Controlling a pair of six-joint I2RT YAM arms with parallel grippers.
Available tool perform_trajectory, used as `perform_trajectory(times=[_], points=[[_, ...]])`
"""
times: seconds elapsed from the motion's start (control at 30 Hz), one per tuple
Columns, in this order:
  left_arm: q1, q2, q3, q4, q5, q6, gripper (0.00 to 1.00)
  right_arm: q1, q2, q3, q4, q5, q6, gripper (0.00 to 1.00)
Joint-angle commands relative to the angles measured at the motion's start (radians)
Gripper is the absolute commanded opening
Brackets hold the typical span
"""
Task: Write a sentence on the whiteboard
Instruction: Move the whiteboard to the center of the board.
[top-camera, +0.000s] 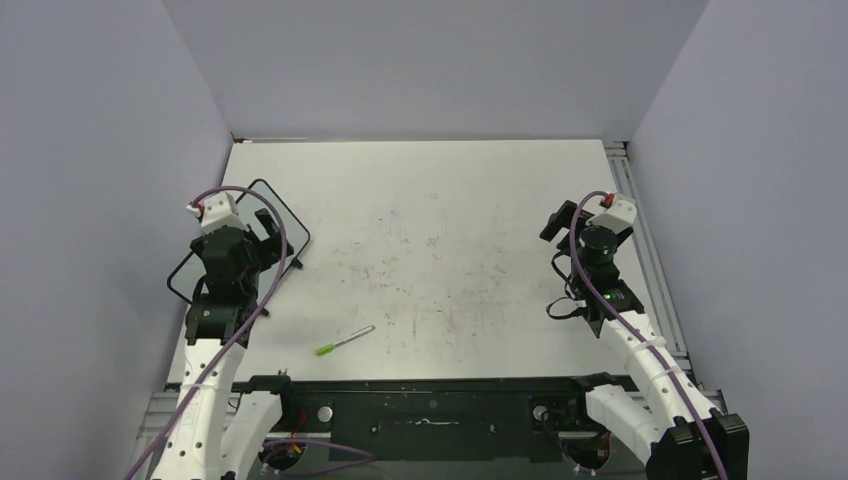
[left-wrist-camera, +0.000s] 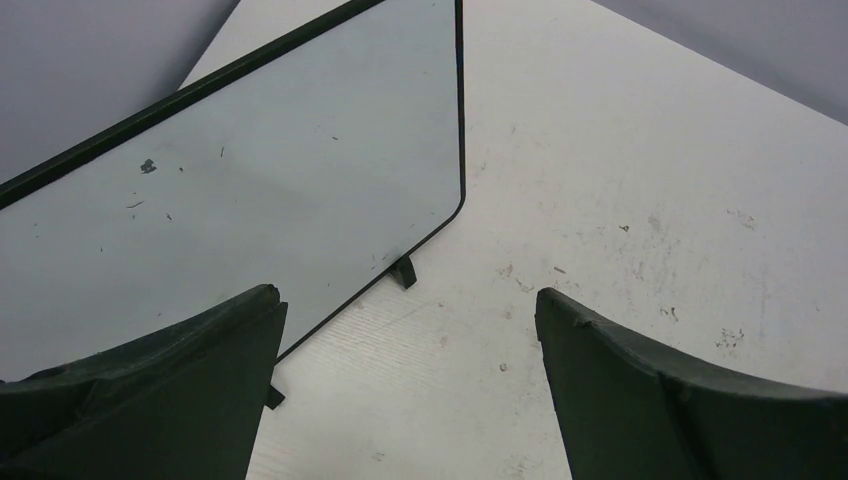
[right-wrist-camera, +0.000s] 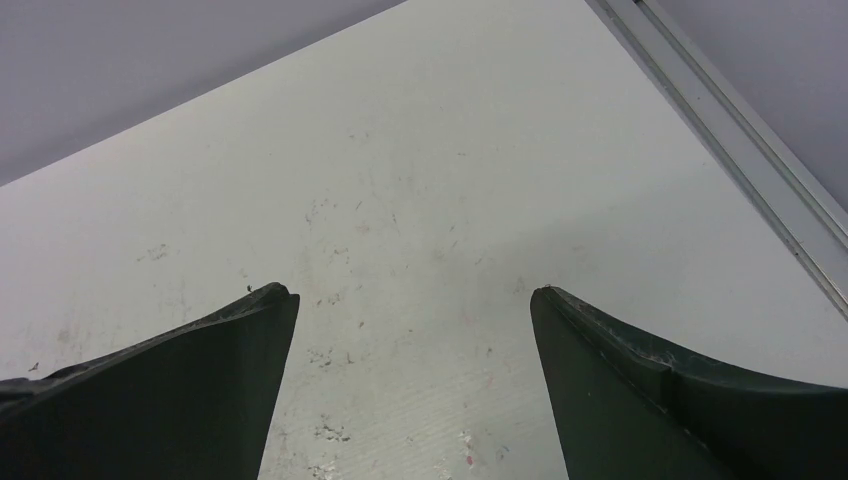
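Note:
The whiteboard (top-camera: 288, 232) lies at the table's left side, turned at an angle, mostly hidden under my left arm. In the left wrist view the whiteboard (left-wrist-camera: 300, 170) shows a blank surface with only a few dark specks, and no sentence is visible on it. My left gripper (left-wrist-camera: 410, 305) hovers open over the board's near right edge, one finger over the board and one over the table. A green-capped marker (top-camera: 344, 341) lies on the table near the front, right of the left arm. My right gripper (right-wrist-camera: 412, 295) stands open over bare scuffed tabletop at the right.
A metal rail (top-camera: 650, 250) runs along the table's right edge, and the same rail (right-wrist-camera: 740, 130) shows in the right wrist view. Grey walls enclose the left, back and right sides. A black mounting bar (top-camera: 430, 385) spans the near edge.

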Motion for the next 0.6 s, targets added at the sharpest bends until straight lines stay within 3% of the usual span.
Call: perform_trajectory(times=[0.0,0.2,0.37,0.57], points=[[0.005,0.022,0.054,-0.014,0.000,-0.004,0.96,0.003,0.006,0.044,0.027,-0.002,0.000,0.90],[0.013,0.073,0.042,-0.031,0.038,-0.003,0.96,0.003,0.003,0.040,0.033,-0.016,-0.004,0.90],[0.019,0.211,0.067,-0.050,0.132,-0.005,0.96,0.003,-0.009,0.033,0.042,-0.035,-0.008,0.90],[0.019,0.308,0.052,0.045,0.206,-0.001,0.97,0.003,-0.020,0.025,0.049,-0.061,0.008,0.90]])
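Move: The whiteboard lies below the left gripper, leaning to its left: its middle is about 7 cm left, 3 cm ahead and 19 cm down. The upper black foot on its right-hand edge is some 6 cm ahead and 4 cm right of the gripper, 22 cm down; the marker is roughly 13 cm back and 17 cm right, on the table. From the idle right gripper the whiteboard's middle lies about 76 cm left and 3 cm back. Bring the left gripper down about 7.5 cm towards the whiteboard's right-hand edge near the upper black foot, gently at first and then faster, easing some 2 cm forward and as much to the right late in the descent. Tip the fingers down by about 15 degrees on the way, keep them wide open, and touch nothing yet. ##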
